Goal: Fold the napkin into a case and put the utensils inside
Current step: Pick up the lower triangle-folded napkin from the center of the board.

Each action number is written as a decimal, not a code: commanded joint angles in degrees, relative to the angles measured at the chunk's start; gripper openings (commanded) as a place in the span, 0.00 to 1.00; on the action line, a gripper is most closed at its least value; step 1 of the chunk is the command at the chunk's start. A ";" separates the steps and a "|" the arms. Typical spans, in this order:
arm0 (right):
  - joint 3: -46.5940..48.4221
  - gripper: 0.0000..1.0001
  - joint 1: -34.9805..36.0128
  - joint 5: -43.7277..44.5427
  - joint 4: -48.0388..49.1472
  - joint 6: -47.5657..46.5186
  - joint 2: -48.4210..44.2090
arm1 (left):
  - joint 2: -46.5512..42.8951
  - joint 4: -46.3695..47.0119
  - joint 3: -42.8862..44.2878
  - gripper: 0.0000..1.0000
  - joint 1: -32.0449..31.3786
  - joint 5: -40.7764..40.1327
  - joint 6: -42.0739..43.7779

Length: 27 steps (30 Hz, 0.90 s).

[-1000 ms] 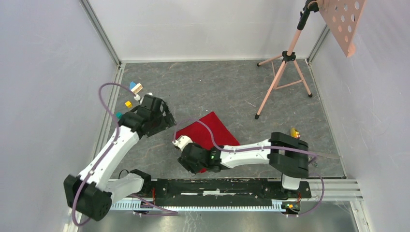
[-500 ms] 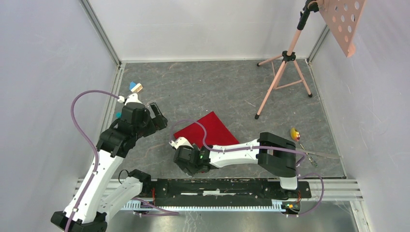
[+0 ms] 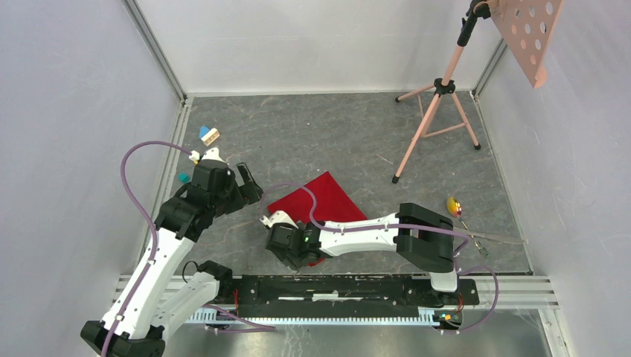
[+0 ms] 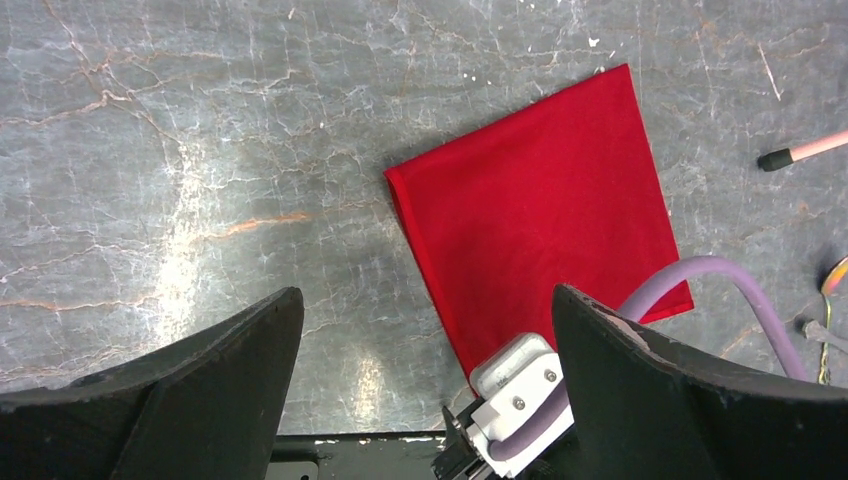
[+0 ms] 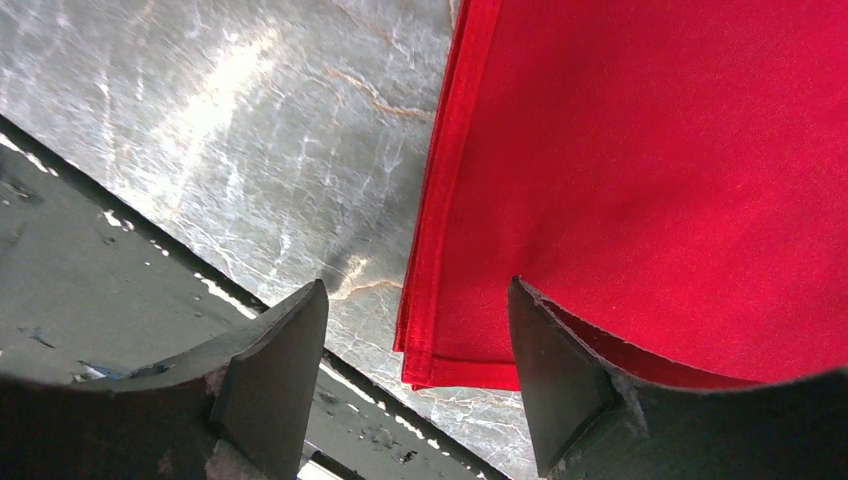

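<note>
The napkin is a bright red cloth folded into a flat rectangle, lying on the grey marbled table. My left gripper hovers wide open left of it. In the left wrist view the napkin lies ahead of the left gripper, untouched. My right gripper is open at the cloth's near-left corner. In the right wrist view that gripper straddles the napkin edge, one finger over cloth, the other over table. The utensils, a gold spoon and silver pieces, lie at the right.
A pink tripod stand rises at the back right, one foot close to the napkin. Small toy blocks lie at the back left. The black rail runs along the near edge. Walls close in on three sides.
My left arm has drawn its elbow back and lifted, its jaws spreading to full width. The right gripper has slid a little left toward the napkin's near corner and opened wider.
</note>
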 commanded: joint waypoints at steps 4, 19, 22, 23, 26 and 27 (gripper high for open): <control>-4.53 0.71 -0.84 -2.66 3.27 0.29 -0.85 | 0.09 2.40 -0.51 1.00 0.17 2.18 1.57; -8.07 0.00 -2.06 1.47 6.85 -5.08 -1.19 | 0.79 4.75 -6.78 1.00 0.20 8.82 -2.63; -13.24 0.00 -3.70 -4.64 15.12 -6.61 -7.91 | 3.20 6.46 -9.90 1.00 0.23 12.02 -6.91; -15.59 0.00 -4.42 -7.96 19.38 -6.54 -10.66 | 3.99 6.78 -10.95 1.00 0.51 12.68 -8.82; -21.88 0.00 -7.04 -15.76 28.88 -4.43 -16.29 | 4.64 10.93 -15.43 1.00 2.37 17.34 -15.35; -22.82 0.01 -7.67 -17.78 30.29 -3.99 -17.64 | 4.47 12.99 -17.79 1.00 2.92 18.82 -17.95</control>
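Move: The napkin's near corner lies about 2 cm behind and 2 cm to the right of the right hand point, some 2 cm lower, so its near-left edge runs between the open fingers; the napkin's middle is roughly 10 cm ahead and 5 cm to the right, and its left corner 12 cm ahead and 10 cm to the left. The left hand hovers high: that left corner is about 2 cm ahead, 1 cm to the right and 19 cm down, the near corner 12 cm back and 13 cm right. Lower the right gripper about 1 cm to the napkin's edge just by its near corner, ease it forward 1.5 cm while shutting the fingers fully to pinch the cloth, then start drawing it to the right, rising slightly. Hold the left gripper wide open, then send it down some 8 cm and a little right and back towards the napkin, tipping its fingers steeper. ##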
